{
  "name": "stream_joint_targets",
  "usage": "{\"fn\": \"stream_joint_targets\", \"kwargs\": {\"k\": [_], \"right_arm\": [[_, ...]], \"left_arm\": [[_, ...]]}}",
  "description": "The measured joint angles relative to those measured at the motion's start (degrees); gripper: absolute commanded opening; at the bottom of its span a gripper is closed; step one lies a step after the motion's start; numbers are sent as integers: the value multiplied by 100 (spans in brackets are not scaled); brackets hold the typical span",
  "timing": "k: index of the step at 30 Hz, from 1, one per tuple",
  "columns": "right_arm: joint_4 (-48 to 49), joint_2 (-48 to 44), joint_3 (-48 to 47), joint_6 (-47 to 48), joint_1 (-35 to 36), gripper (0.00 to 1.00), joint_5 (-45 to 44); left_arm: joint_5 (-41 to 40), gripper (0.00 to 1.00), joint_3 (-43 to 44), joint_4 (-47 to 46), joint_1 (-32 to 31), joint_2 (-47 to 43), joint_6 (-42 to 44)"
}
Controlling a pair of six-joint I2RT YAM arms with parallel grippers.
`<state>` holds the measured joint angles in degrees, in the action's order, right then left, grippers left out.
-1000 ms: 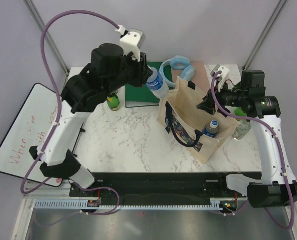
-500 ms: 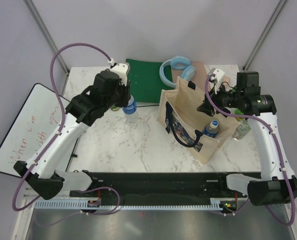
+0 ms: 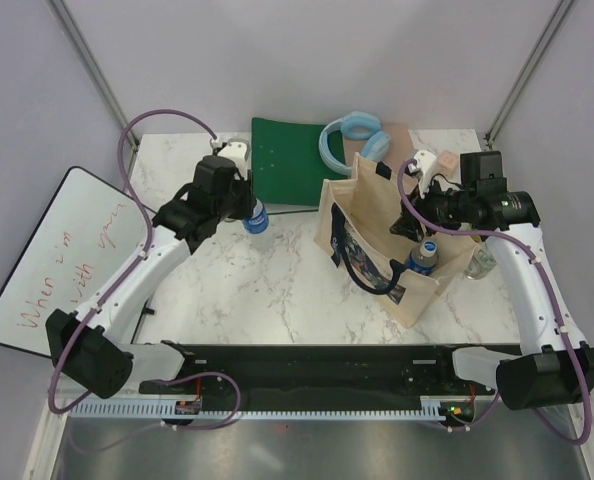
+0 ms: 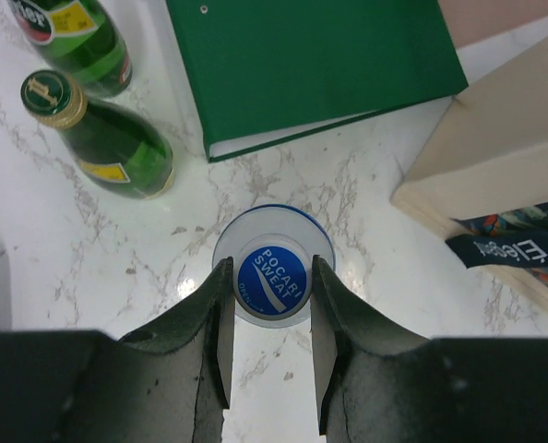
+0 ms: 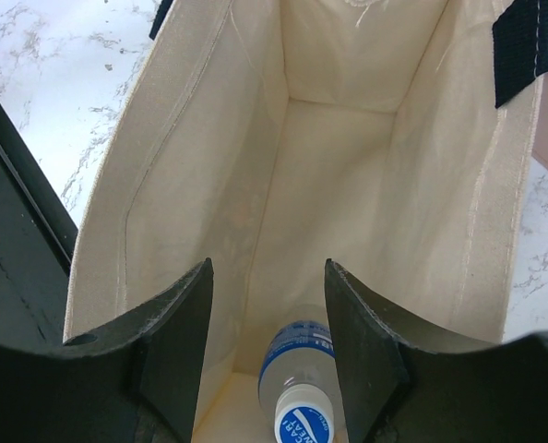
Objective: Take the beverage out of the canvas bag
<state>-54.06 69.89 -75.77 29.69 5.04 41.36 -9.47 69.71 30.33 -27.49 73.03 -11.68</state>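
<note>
The beige canvas bag point(image 3: 377, 235) stands open at the right of the table, with its blue print and dark straps facing the front. My left gripper point(image 3: 252, 208) is shut on the cap of a clear Pocari Sweat bottle point(image 4: 272, 280). That bottle point(image 3: 259, 220) stands upright on the marble, left of the bag point(image 4: 505, 157). My right gripper point(image 5: 268, 268) is open and empty over the bag's mouth point(image 5: 329, 138). A second blue-capped bottle point(image 5: 302, 401) leans in the bag's near corner below it and shows in the top view point(image 3: 424, 255).
A green folder point(image 3: 287, 170) lies behind the left gripper, and two green glass bottles point(image 4: 103, 138) stand to its left. Light blue headphones point(image 3: 352, 135) lie at the back. A whiteboard point(image 3: 57, 255) lies at the far left. Another bottle point(image 3: 482, 262) stands right of the bag.
My left arm has carried the bottle from high above the folder down and left, to the table. My right gripper has shifted slightly over the bag.
</note>
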Motion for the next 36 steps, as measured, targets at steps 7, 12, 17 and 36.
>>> {"fn": "stream_joint_targets", "kwargs": {"k": [7,12,17,36], "right_arm": [[-28,0,2,188,0,60,-31],[-107,0,2,321,0,60,-37],[-146,0,2,439,0,64,-76],[-1309,81,-822,1268,0,63,-916]], "left_arm": [[173,2,280,-442,0,619,50],[326,7,348,-468,2,960,116],[426,52,367,-455,2,1102,188],[1718,87,1314,-271,4,162,-717]]}}
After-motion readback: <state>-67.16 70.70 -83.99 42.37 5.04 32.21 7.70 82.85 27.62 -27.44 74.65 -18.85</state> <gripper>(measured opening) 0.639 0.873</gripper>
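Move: The left hand holds the blue-labelled bottle by its cap; the table spot for it lies about 4 cm ahead, 3 cm right and 22 cm down. From that hand the nearer green bottle stands some 12 cm ahead and 9 cm left, the canvas bag roughly 33 cm right and level. The right hand's next bottle, inside the bag, is about 3 cm back, 6 cm right and 14 cm below. Forward, to the right and down, about 3 cm each way, the left hand sets the held bottle on the table, opens wide to let go of the cap, then lifts some 13 cm, drawing back and right while rolling its left side down. Meanwhile the empty, open right hand eases 3 cm right towards the bottle in the bag, tipping its fingers steeper. ##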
